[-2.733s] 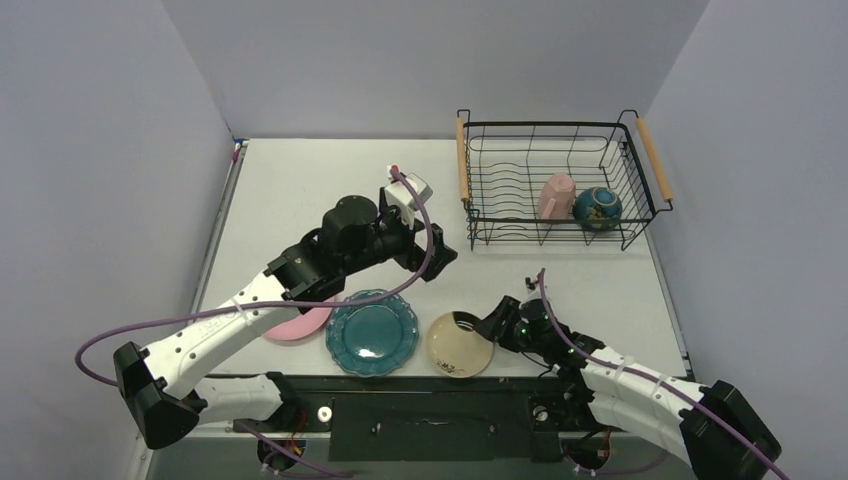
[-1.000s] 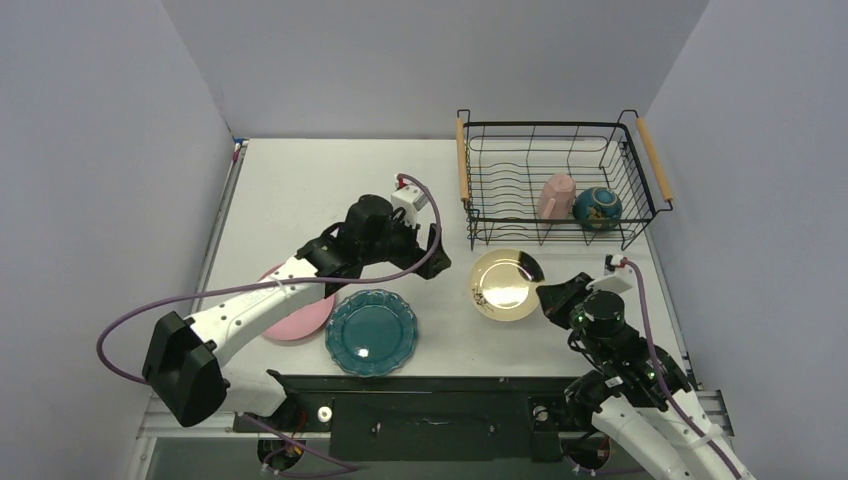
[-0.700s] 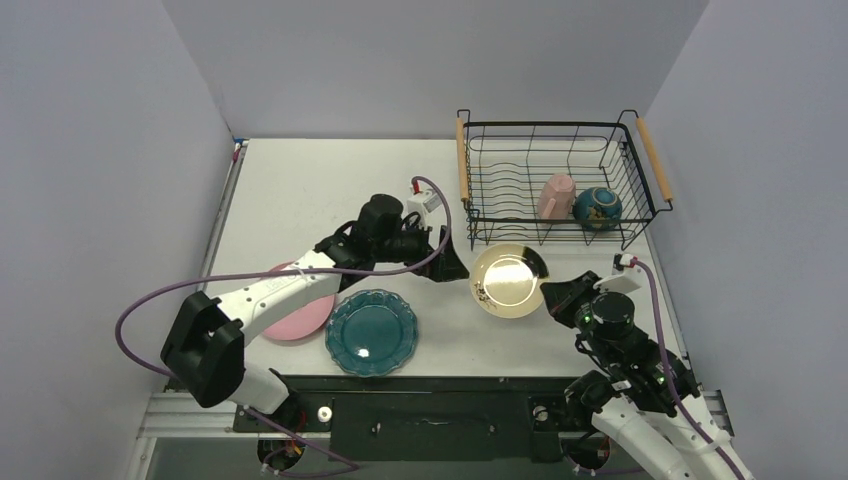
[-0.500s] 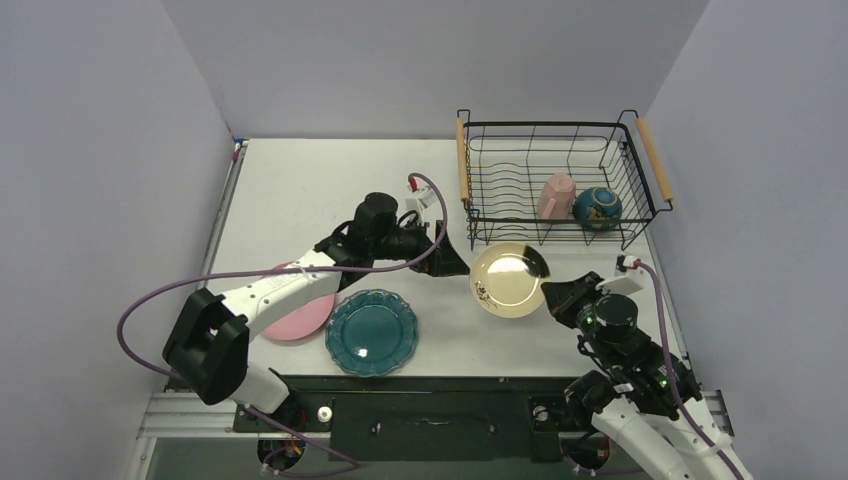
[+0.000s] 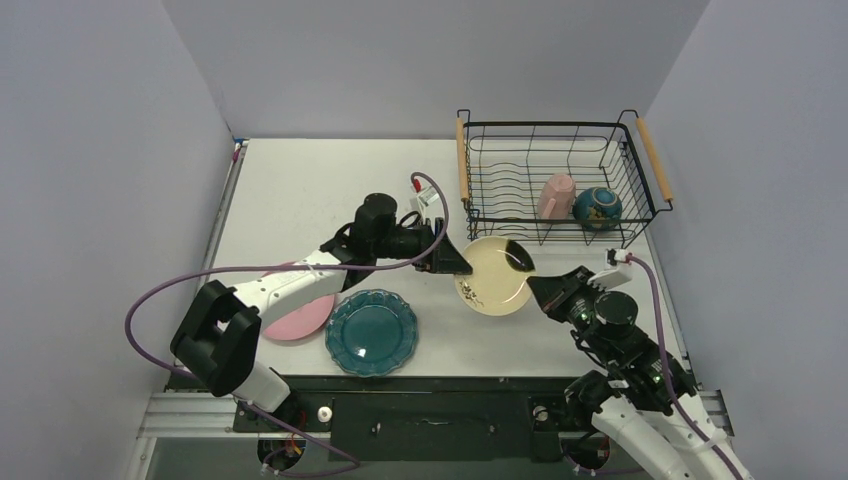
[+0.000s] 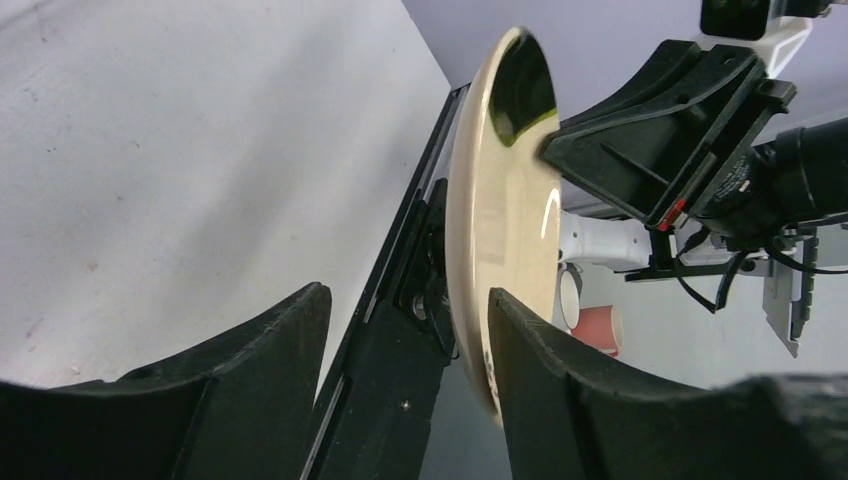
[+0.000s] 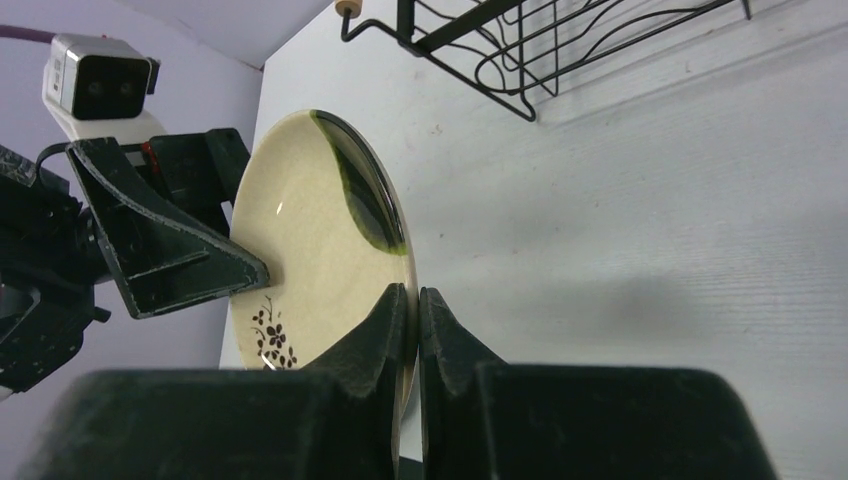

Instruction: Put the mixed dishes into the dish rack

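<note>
The cream dish [image 5: 493,277] with dark marks hangs tilted above the table, in front of the dish rack [image 5: 560,125]. My right gripper [image 5: 540,290] is shut on its right rim [image 7: 413,292]. My left gripper [image 5: 455,262] straddles the opposite rim with its jaws still apart. In the left wrist view the dish [image 6: 500,200] stands edge-on against the right finger, with a wide gap to the other one, around the left gripper [image 6: 408,295]. The pink cup [image 5: 556,196] and dark-teal bowl [image 5: 598,208] lie in the rack. The teal plate [image 5: 371,335] and pink plate [image 5: 300,325] rest on the table.
The rack stands at the back right of the table, its wooden handles [image 5: 463,160] along its left and right sides. My left arm stretches over the pink plate. The rack's near corner [image 7: 520,40] shows above the dish in the right wrist view.
The right arm lifted the dish and tilted it. The left gripper reached right to the dish's rim and its jaws have narrowed around it.
</note>
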Tool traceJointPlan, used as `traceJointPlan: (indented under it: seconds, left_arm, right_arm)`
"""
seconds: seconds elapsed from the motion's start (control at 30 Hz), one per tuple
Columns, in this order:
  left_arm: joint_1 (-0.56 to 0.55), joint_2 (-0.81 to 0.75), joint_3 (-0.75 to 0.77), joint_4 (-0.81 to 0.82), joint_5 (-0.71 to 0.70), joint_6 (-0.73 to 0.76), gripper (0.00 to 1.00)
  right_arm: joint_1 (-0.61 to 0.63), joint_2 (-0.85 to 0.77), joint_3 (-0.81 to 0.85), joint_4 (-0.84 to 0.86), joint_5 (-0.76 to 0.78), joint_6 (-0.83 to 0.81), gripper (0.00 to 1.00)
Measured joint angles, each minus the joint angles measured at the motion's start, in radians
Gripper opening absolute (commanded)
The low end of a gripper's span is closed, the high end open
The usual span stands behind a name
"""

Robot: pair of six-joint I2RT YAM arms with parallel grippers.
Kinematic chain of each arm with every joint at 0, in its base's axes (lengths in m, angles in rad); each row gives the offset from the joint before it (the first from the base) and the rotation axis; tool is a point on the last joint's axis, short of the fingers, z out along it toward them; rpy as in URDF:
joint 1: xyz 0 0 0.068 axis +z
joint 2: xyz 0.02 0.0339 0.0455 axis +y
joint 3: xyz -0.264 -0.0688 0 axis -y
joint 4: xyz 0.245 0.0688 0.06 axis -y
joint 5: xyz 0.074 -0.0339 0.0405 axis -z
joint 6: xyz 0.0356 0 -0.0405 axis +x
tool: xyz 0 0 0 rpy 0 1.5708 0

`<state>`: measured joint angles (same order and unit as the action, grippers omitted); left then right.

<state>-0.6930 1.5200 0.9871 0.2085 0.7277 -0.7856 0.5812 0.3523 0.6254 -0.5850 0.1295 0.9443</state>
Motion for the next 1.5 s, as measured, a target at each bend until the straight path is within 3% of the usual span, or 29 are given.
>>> traceJointPlan:
  seconds: [0.13,0.4,0.5,0.53,0.63,0.8,0.93,1.0,1.2,1.5]
  left_arm:
    - [0.000,0.003,-0.001,0.028,0.018,-0.019,0.47]
    - [-0.005,0.029,-0.001,0.028,0.036,-0.020,0.23]
    - [-0.006,0.033,-0.001,0.020,0.042,-0.018,0.02]
    - [-0.005,0.032,0.000,0.020,0.047,-0.019,0.00]
    - [0.000,0.025,0.003,0.001,0.048,-0.008,0.00]
    - [-0.007,-0.024,0.008,-0.093,-0.012,0.087,0.00]
    - [-0.008,-0.103,0.012,-0.192,-0.139,0.216,0.00]
    - [-0.009,-0.153,0.013,-0.233,-0.214,0.286,0.00]
    - [-0.030,-0.293,0.012,-0.273,-0.394,0.462,0.00]
    - [-0.050,-0.356,-0.024,-0.258,-0.446,0.579,0.00]
  right_arm:
    - [0.000,0.031,-0.026,0.057,-0.054,-0.004,0.00]
    - [0.018,0.071,-0.037,0.104,-0.085,-0.016,0.00]
    - [0.032,0.081,-0.037,0.111,-0.082,-0.023,0.00]
    - [0.040,0.087,-0.037,0.105,-0.074,-0.034,0.00]
    - [0.058,0.111,-0.037,0.096,-0.058,-0.058,0.02]
    - [0.081,0.167,0.012,0.034,-0.051,-0.117,0.23]
    - [0.082,0.235,0.135,-0.057,-0.030,-0.180,0.57]
    - [0.082,0.264,0.195,-0.099,-0.012,-0.208,0.65]
    - [0.106,0.323,0.310,-0.169,0.001,-0.281,0.68]
    - [0.173,0.486,0.442,-0.174,0.010,-0.384,0.66]
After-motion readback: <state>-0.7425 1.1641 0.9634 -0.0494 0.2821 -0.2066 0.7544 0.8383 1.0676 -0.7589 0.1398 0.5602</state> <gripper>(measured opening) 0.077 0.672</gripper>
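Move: The left hand's part-open fingers straddle the left rim of the cream plate, its middle about 8 cm to their right and 2 cm back, at nearly the same height. The dish rack's middle is some 27 cm ahead, 23 cm right and 15 cm below; the teal plate is 20 cm left, 7 cm back and 21 cm below. The right hand still holds the opposite rim, with the cream plate's middle 7 cm to its left and 2 cm ahead. The left fingers shut on the cream plate's left rim while that hand stays nearly in place; only then do the right fingers open and let go of the opposite rim. The left hand draws the plate about 7 cm left and some 6 cm up, slightly forward, rolling about 40 degrees. The right hand, after easing 3 cm left and dipping, rises roughly 6 cm as it comes free, tilts, and drifts left again. ##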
